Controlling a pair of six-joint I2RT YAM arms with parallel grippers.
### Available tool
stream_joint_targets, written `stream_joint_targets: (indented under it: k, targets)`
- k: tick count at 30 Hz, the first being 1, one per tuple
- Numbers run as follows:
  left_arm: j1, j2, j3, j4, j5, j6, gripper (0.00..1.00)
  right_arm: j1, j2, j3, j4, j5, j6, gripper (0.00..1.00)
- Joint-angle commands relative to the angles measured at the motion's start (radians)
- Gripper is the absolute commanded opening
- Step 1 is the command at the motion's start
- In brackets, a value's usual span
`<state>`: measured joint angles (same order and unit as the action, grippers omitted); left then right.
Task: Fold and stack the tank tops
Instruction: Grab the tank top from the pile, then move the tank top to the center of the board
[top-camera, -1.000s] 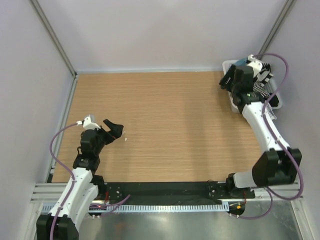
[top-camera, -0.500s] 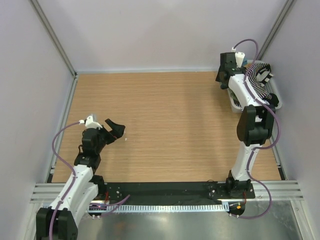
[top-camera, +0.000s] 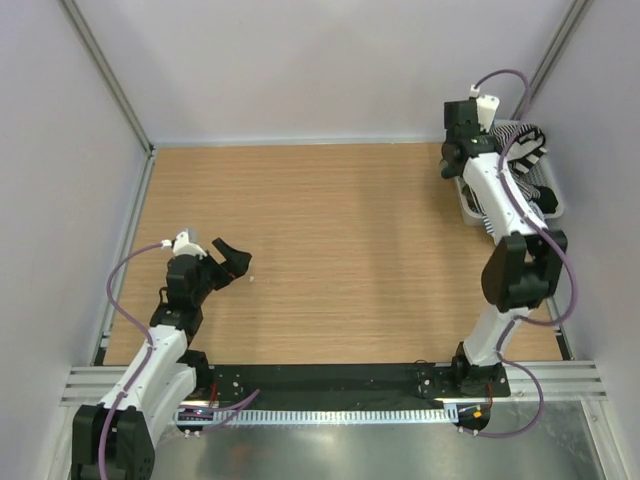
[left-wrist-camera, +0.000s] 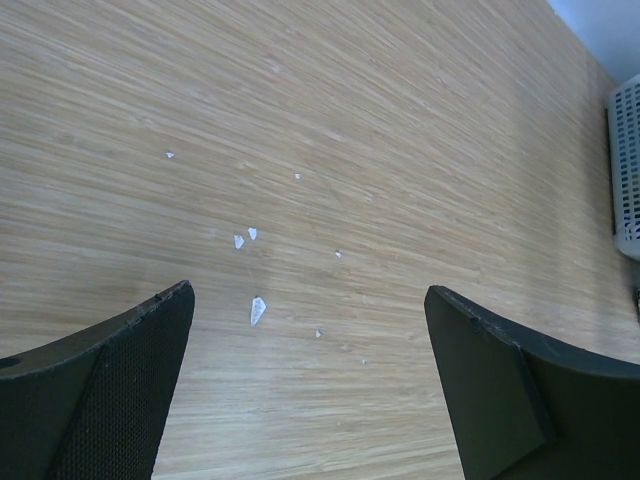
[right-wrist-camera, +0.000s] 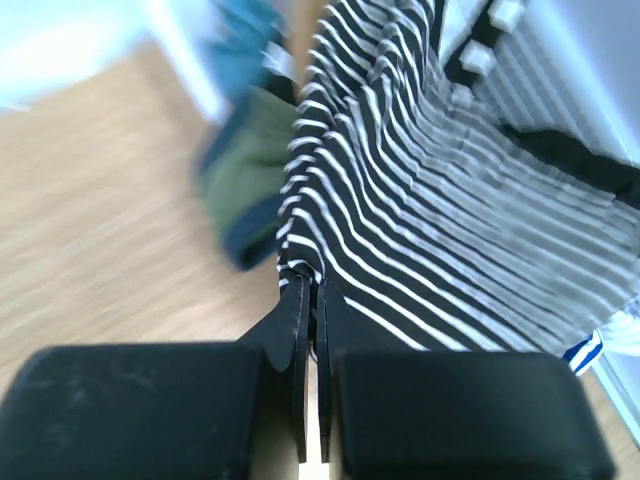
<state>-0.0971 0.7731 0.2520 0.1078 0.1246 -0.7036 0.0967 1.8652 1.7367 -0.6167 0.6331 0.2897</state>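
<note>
My right gripper is shut on a bunched edge of a bold black-and-white striped cloth, which hangs lifted over the white basket at the table's far right. The same cloth shows in the top view. Beside it lies a finer grey-striped fabric, apparently the fine black-and-white tank top. A scrap of blue-and-white stripe peeks out at the lower right. My left gripper hovers open over bare wood at the near left, holding nothing.
Green cloth and teal cloth lie in the basket next to the striped one. Small white scraps dot the wood under the left gripper. The basket's edge shows far off in the left wrist view.
The right jaws have shut on the striped cloth. The right arm shifted a little over the basket. The left arm has barely moved.
</note>
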Motion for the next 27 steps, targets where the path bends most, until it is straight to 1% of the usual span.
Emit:
stream_joint_targets:
  k: [1,2,4,6,7,8,11,12,14,15,16,17,18,19,20,21,22,23,24,26,27]
  targets:
    - [-0.006,-0.015,0.026,0.03,0.013,-0.005,0.98,0.038,-0.285,-0.029,0.117,-0.132,-0.02,0.01]
    - [-0.006,-0.015,0.026,0.03,0.017,-0.005,0.98,0.047,-0.337,-0.055,0.158,-0.295,-0.021,0.01]
    - [-0.007,-0.005,0.03,0.032,0.02,-0.004,0.97,0.086,-0.433,-0.075,0.216,-0.396,-0.03,0.01]
    - [-0.009,-0.005,0.032,0.03,0.021,0.0,0.96,0.199,-0.462,-0.042,0.201,-0.456,-0.085,0.01]
    - [-0.007,-0.006,0.032,0.03,0.02,0.001,0.96,0.239,-0.474,0.008,0.178,-0.495,-0.105,0.01]
    - [-0.009,-0.009,0.032,0.029,0.021,0.003,0.96,0.314,-0.478,0.033,0.167,-0.607,-0.118,0.01]
    - [-0.01,-0.031,0.03,0.02,0.007,0.007,0.96,0.357,-0.52,0.083,0.185,-0.804,-0.089,0.01]
    - [-0.009,-0.038,0.03,0.013,0.003,0.009,0.96,0.359,-0.537,0.075,0.216,-0.829,-0.052,0.01]
    - [-0.009,-0.06,0.029,0.001,-0.011,0.012,0.96,0.356,-0.581,0.055,0.229,-0.775,-0.043,0.01]
    - [-0.01,-0.069,0.027,-0.002,-0.016,0.013,0.96,0.351,-0.587,0.04,0.226,-0.686,-0.041,0.01]
    - [-0.01,-0.083,0.027,-0.01,-0.019,0.013,0.96,0.345,-0.587,0.011,0.213,-0.641,-0.026,0.01]
    - [-0.01,-0.089,0.026,-0.014,-0.028,0.013,0.96,0.313,-0.566,-0.012,0.165,-0.574,-0.012,0.04]
    - [-0.01,-0.095,0.026,-0.017,-0.029,0.013,0.96,0.293,-0.543,-0.026,0.134,-0.573,0.0,0.1]
    - [-0.01,-0.1,0.026,-0.025,-0.036,0.013,0.96,0.272,-0.522,-0.043,0.1,-0.561,0.04,0.24]
    - [-0.01,-0.11,0.026,-0.028,-0.043,0.013,0.96,0.246,-0.473,-0.064,0.069,-0.553,0.07,0.66]
    - [-0.01,-0.115,0.026,-0.033,-0.046,0.013,0.96,0.226,-0.451,-0.116,0.02,-0.546,0.094,0.74]
    - [-0.009,-0.118,0.026,-0.039,-0.051,0.013,0.96,0.198,-0.437,-0.147,0.008,-0.555,0.11,0.78]
    - [-0.01,-0.123,0.024,-0.042,-0.052,0.013,0.96,0.196,-0.426,-0.182,0.005,-0.565,0.129,0.79]
    - [-0.01,-0.126,0.024,-0.043,-0.055,0.013,0.96,0.196,-0.439,-0.277,0.044,-0.581,0.131,0.79]
    - [-0.01,-0.126,0.026,-0.051,-0.06,0.013,0.96,0.21,-0.481,-0.388,0.118,-0.653,0.135,0.79]
    - [-0.009,-0.123,0.026,-0.051,-0.06,0.013,0.96,0.222,-0.521,-0.469,0.164,-0.656,0.129,0.8]
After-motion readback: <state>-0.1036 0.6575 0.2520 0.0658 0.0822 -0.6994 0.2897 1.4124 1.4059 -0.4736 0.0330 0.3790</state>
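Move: The right hand grips the striped tank top at the basket; the open table where it is taken lies some 27 cm back, 31 cm left and 21 cm below. The basket's middle is about 3 cm back, 3 cm right and 12 cm below it, the green garment roughly 1 cm back, 9 cm left and 8 cm below. From the left hand that table spot is some 6 cm back, 19 cm right, 10 cm lower. The right hand whips the pinched tank top up about 29 cm, left and back, opens, then drops about 20 cm. ##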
